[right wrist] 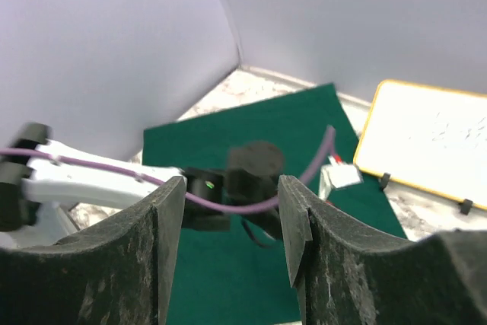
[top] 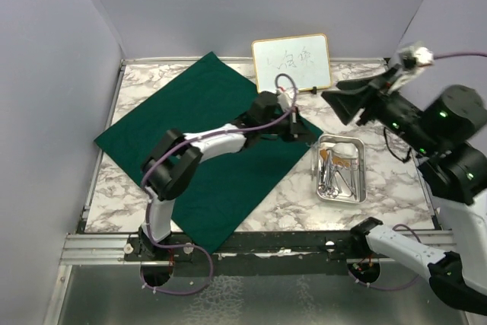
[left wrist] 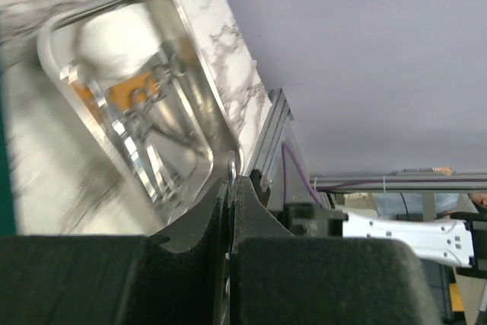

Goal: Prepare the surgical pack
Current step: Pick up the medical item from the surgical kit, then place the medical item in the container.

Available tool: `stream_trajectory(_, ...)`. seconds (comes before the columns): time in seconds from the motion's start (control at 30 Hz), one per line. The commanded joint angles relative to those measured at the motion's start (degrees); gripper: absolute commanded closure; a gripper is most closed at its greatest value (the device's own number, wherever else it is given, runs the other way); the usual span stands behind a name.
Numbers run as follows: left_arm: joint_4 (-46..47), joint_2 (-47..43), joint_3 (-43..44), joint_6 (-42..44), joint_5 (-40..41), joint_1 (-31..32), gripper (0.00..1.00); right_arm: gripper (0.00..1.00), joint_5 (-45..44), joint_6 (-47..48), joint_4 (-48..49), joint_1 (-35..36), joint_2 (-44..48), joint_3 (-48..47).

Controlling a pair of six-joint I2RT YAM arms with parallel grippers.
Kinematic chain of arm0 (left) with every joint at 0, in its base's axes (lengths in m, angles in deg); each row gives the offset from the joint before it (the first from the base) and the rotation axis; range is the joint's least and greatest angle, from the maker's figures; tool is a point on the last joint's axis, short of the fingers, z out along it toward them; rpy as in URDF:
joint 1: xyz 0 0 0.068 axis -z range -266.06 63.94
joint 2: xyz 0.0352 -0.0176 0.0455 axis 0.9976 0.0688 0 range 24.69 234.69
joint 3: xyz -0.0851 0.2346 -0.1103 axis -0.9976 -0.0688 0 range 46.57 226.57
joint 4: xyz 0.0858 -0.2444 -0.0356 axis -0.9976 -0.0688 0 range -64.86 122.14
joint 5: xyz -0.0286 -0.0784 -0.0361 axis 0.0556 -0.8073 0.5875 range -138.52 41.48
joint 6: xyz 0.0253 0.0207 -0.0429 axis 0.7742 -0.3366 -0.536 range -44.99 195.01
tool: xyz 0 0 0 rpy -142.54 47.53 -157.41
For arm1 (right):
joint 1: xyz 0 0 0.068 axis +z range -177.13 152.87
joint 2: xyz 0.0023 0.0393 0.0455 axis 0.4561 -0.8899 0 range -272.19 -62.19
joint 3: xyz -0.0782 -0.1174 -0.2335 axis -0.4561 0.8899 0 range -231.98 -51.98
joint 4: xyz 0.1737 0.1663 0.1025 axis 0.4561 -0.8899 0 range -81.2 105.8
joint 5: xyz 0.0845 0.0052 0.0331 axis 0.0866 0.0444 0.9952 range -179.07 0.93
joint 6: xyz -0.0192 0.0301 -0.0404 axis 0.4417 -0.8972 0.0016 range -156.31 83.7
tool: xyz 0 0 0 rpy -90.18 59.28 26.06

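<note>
The dark green cloth [top: 190,112] lies spread on the left and middle of the marble table. To the right of it stands the steel tray [top: 360,188], holding silver instruments [top: 331,176] and white gauze [top: 340,148]. My left gripper [top: 293,131] reaches over the cloth's right corner. In the left wrist view its jaws [left wrist: 230,182] are shut, and a thin silver instrument ring [left wrist: 230,165] pokes out between them; the tray [left wrist: 183,17] lies beyond. My right gripper [top: 340,104] hangs raised above the table's right, open and empty [right wrist: 230,188].
A gold-framed whiteboard [top: 291,61] leans against the back wall behind the cloth, also in the right wrist view [right wrist: 426,138]. Grey walls close the table at the left and back. A metal rail [top: 251,245] runs along the near edge.
</note>
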Motion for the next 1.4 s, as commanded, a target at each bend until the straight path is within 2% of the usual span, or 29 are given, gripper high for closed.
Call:
stream_trajectory(0.0,0.77,10.86,11.85,-0.96,6.01,6.47,1.0,0.47,-5.64,1.06,-8.36,-0.02,2.85,-3.2)
stream_trajectory(0.13,-1.07,18.65,21.54,-0.5,9.07,10.1,1.0,0.47,-7.12,1.86,-11.38,-0.02,4.06,-3.6)
stream_trajectory(0.27,-8.92,26.22,32.3,2.12,11.12,11.7,1.0,0.47,-7.73,2.39,-12.31,-0.08,5.46,-2.34)
stream_trajectory(0.4,-12.1,30.42,37.33,2.79,13.1,12.89,1.0,0.47,-9.45,3.31,-13.11,-0.01,6.62,-1.69)
stream_trajectory(0.53,-15.04,32.48,38.78,5.51,16.81,13.84,1.0,0.47,-9.74,3.56,-13.15,-0.01,7.27,-1.39)
stream_trajectory(0.63,-16.43,33.38,39.3,5.82,15.87,14.05,1.0,0.47,-9.82,3.6,-13.27,-0.01,7.27,-1.27)
stream_trajectory(0.83,-23.52,28.75,39.24,9.72,15.75,14.67,0.71,0.47,-9.19,3.22,-12.05,-0.02,7.8,0.33)
stream_trajectory(0.93,-28.8,24.73,40.03,13.26,15.55,14.63,0.61,0.47,-9.02,3.14,-11.56,-0.08,7.86,1.2)
stream_trajectory(1.0,-34.15,22.75,40.97,15.74,15.32,14.69,0.59,0.47,-8.92,3.09,-11.21,-0.01,7.91,1.59)
stream_trajectory(1.27,-44.4,10.83,30.32,21.3,23.91,14.04,0.55,0.47,-9.47,3.67,-9.93,-0.05,8.5,2.29)
stream_trajectory(1.37,-49.32,11.11,30.42,21.13,28.29,13.9,0.44,0.47,-10.2,4.29,-9.12,-0.02,9.45,3.29)
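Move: The silver tray that the left hand's held instrument is going to has its middle about 11 cm to that hand's right, 2 cm nearer the base and some 15 cm below. In the tray, the white gauze lies about 13 cm right and 6 cm ahead of the hand, and the bunched instruments some 7 cm right and 5 cm back. From the empty right hand, the tray is about 15 cm right, 5 cm ahead and 42 cm below. Rightward some 15 cm and down about 12, the left hand carries the instrument it already pinches over and into the tray, then opens its fingers there and lets go. It then rises about 9 cm, drawing back left, with the hand rolled some 25 degrees. The open, empty right hand shifts about 5 cm right, also slightly back and down. ##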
